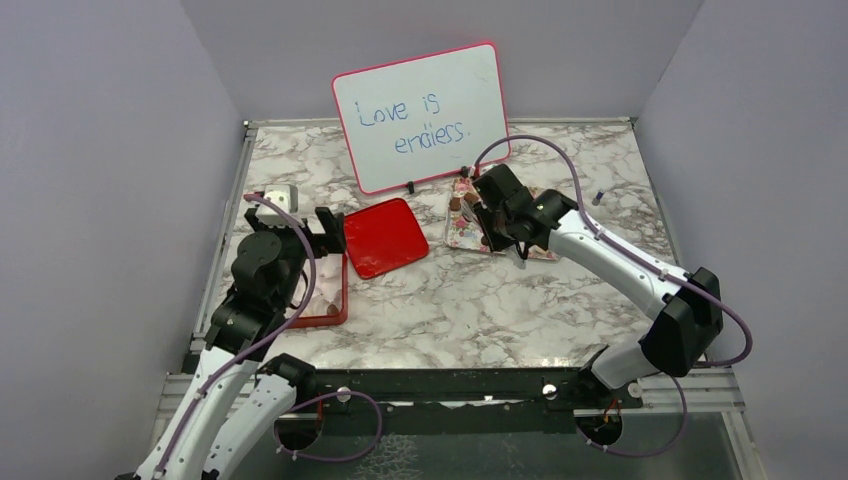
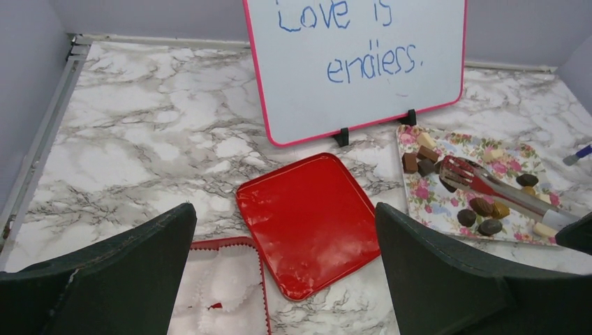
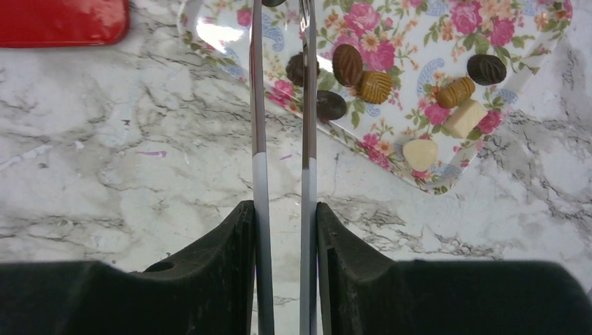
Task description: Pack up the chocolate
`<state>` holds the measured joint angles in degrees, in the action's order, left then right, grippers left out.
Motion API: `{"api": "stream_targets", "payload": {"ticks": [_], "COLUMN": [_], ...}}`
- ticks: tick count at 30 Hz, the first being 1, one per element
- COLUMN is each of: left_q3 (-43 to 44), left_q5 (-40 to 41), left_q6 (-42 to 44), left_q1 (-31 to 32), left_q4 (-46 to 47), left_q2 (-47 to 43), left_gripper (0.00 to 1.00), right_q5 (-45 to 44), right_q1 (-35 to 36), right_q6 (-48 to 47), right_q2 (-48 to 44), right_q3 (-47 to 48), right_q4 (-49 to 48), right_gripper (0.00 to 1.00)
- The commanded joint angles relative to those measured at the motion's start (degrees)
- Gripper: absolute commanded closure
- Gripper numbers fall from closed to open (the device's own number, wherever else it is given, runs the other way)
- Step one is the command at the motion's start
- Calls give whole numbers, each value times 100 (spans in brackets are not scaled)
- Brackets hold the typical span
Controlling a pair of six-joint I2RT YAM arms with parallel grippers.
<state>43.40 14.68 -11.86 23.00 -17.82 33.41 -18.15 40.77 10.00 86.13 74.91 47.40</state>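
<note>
The chocolate (image 2: 482, 207) lies as several small dark, tan and cream pieces on a flower-patterned tray (image 2: 433, 199); the right wrist view shows the chocolate (image 3: 347, 64) on the tray (image 3: 391, 42) too. My right gripper (image 3: 283, 206) is shut on a pair of metal tongs (image 3: 260, 139). The tongs' head (image 2: 457, 171) hovers over the tray's left part beside dark pieces; I cannot tell whether it holds one. My left gripper (image 2: 285, 209) is open and empty above the red lid (image 2: 307, 220) and the red box base (image 2: 223, 286), which is lined with white paper cups.
A pink-framed whiteboard (image 1: 420, 115) stands at the back, just behind the tray (image 1: 455, 238) and the lid (image 1: 385, 235). The box base (image 1: 325, 305) sits at the left by my left arm. A small pen (image 2: 578, 153) lies right of the tray. Grey walls enclose the marble table.
</note>
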Motion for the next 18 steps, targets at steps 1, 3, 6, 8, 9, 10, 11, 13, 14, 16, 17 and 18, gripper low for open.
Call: {"api": "stream_targets", "payload": {"ticks": [1,3,6,8,9,10,11,13,14,16,17,18], "left_q3": [354,409,503,571,604,639,680,770,812,908,948,985], "left_q5": [362,436,523,556,573,591,616,641,642,652,665,678], "left_q6": [-113,-112,-98,-58,-29,-1,22,37,35,34,34,34], "left_q1": [20,26,22,20,20,20,20,25,27,22,20,21], "left_q4": [-25,-45,-115,-147,-165,-180,-200,-233,-243,-269,-274,-274], "left_q2": [-254,-323,-414,-459,-478,-498,-516,-556,-581,-617,-643,-661], "left_gripper": [1,1,1,1,1,1,1,1,1,1,1,1], "right_q5": [425,517,643,680,703,725,768,908,937,944,945,933], "right_q1": [177,303,560,729,823,913,996,1141,1233,1471,1583,1700], "right_q6": [99,148,245,301,327,361,393,442,460,497,514,526], "right_q2": [-285,-302,-299,-302,-290,-268,-246,-196,-166,-80,-31,56], "right_q3": [70,92,139,173,201,240,273,342,379,475,526,589], "right_q4": [-400,-451,-564,-642,-683,-714,-760,-851,-896,-968,-1006,-1038], "right_gripper": [68,68,68,68,68,68,68,68,68,68,68,68]}}
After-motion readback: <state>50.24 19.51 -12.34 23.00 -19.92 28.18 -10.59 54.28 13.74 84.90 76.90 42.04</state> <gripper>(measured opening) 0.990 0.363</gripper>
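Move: The tongs in my right hand already grip a dark chocolate. The red box it is bound for lies about 42 cm to my right hand's left, 5 cm back and 13 cm lower. On the way, the red lid is some 27 cm left and 6 cm ahead; the flowered tray is about 11 cm ahead, 3 cm right. My empty left hand has the red box roughly 10 cm left, 2 cm back and 26 cm below. I swing my right hand away from the flowered tray towards the red box, about 10 cm left and half as far back, still gaining height slightly, while it turns counter-clockwise and rolls some 15 degrees. My fingers keep their grip on the tongs and the tongs hold the chocolate. My left hand, wide open, lifts some 7 cm, easing back and left as it tips upward. ##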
